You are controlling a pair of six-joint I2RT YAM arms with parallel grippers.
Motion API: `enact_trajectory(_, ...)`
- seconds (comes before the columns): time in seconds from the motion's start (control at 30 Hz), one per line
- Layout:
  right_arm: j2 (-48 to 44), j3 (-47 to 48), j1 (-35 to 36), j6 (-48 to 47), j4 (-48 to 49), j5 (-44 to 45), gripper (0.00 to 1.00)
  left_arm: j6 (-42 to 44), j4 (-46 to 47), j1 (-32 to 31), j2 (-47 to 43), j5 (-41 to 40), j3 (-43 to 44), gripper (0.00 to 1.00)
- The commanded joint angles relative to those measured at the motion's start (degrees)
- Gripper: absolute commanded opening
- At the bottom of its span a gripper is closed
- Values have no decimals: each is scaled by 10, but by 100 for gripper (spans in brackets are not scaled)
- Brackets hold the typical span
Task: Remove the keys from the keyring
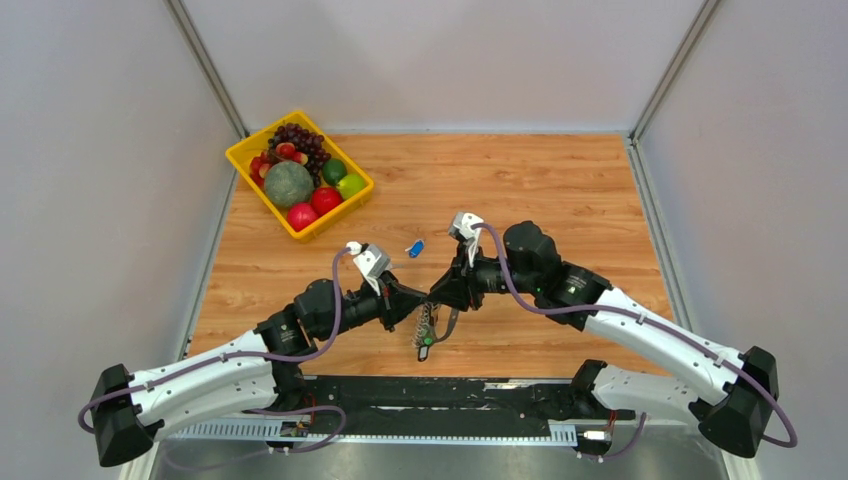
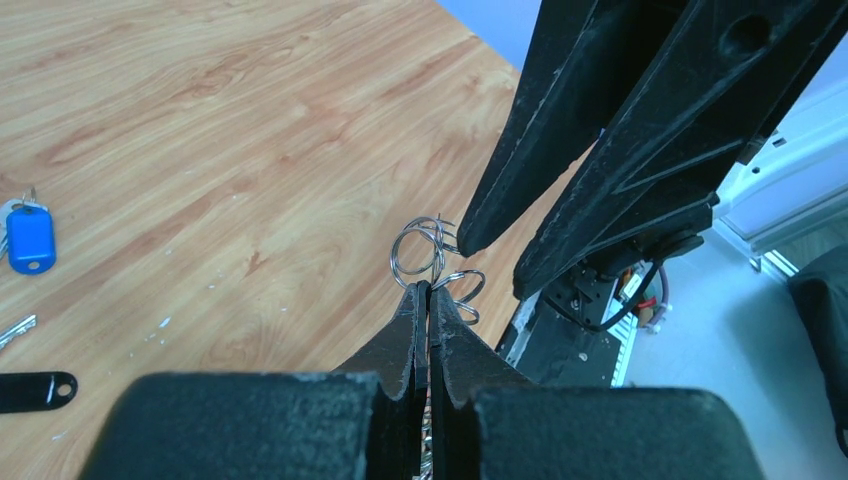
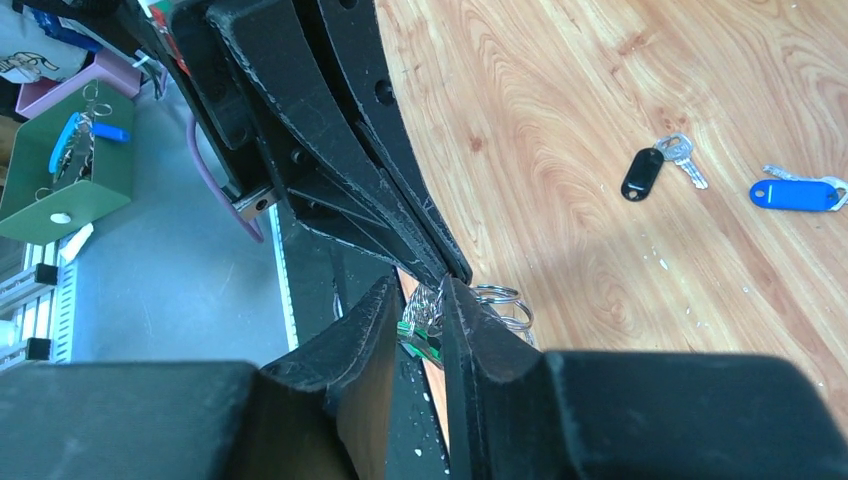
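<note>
My left gripper [image 2: 429, 288] is shut on the keyring [image 2: 418, 250], whose wire loops stick out just past its fingertips. In the top view both grippers meet above the table, the left gripper [image 1: 420, 300] tip to tip with the right gripper [image 1: 440, 296]. The keys [image 1: 426, 335] hang in a bunch below them. In the right wrist view my right gripper [image 3: 420, 295] stands open, its jaws a little apart on either side of the keys [image 3: 425, 318], which carry a green tag. The keyring [image 3: 503, 298] shows just right of its fingers.
Loose on the wood lie a blue-tagged key [image 3: 795, 193] and a black-tagged key [image 3: 645, 172]. A yellow basket [image 1: 260, 197] of fruit stands at the back left. The black base rail [image 1: 440, 392] runs along the table's near edge.
</note>
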Motion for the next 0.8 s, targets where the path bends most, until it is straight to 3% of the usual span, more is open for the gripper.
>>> enact_trajectory(0.0, 9, 10, 2, 8, 4, -15, 25, -10, 44, 1, -1, 7, 28, 0)
enact_trajectory(0.27, 17, 3, 2, 10, -2, -16, 23, -10, 45, 1, -1, 6, 28, 0)
enact_trajectory(0.43, 19, 4, 2, 8, -7, -18, 1, -8, 46, 1, -3, 5, 27, 0)
enact_trajectory(0.77, 18, 20, 1, 20, -17, -41, 0, 5, 55, 1, -4, 9, 19, 3)
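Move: The keyring's small loops stick out about 1 cm beyond the left fingertips that hold them, on the side facing the right hand. The near loop is about 1 cm to the right hand's left and 1 cm below. The bunch hangs about 8 cm straight below the right hand. On the table, some 21 cm lower, the black key tag lies about 18 cm ahead and 8 cm left, the blue tag 24 cm ahead and 3 cm left. The small loop jutting from the left fingertips is taken by the right hand, which sinks about 1.5 cm onto it with its fingers part open, then shuts them fully and pinches its wire right beside the left tips. The left hand stays in place, keeping its closed grip on the keyring. ##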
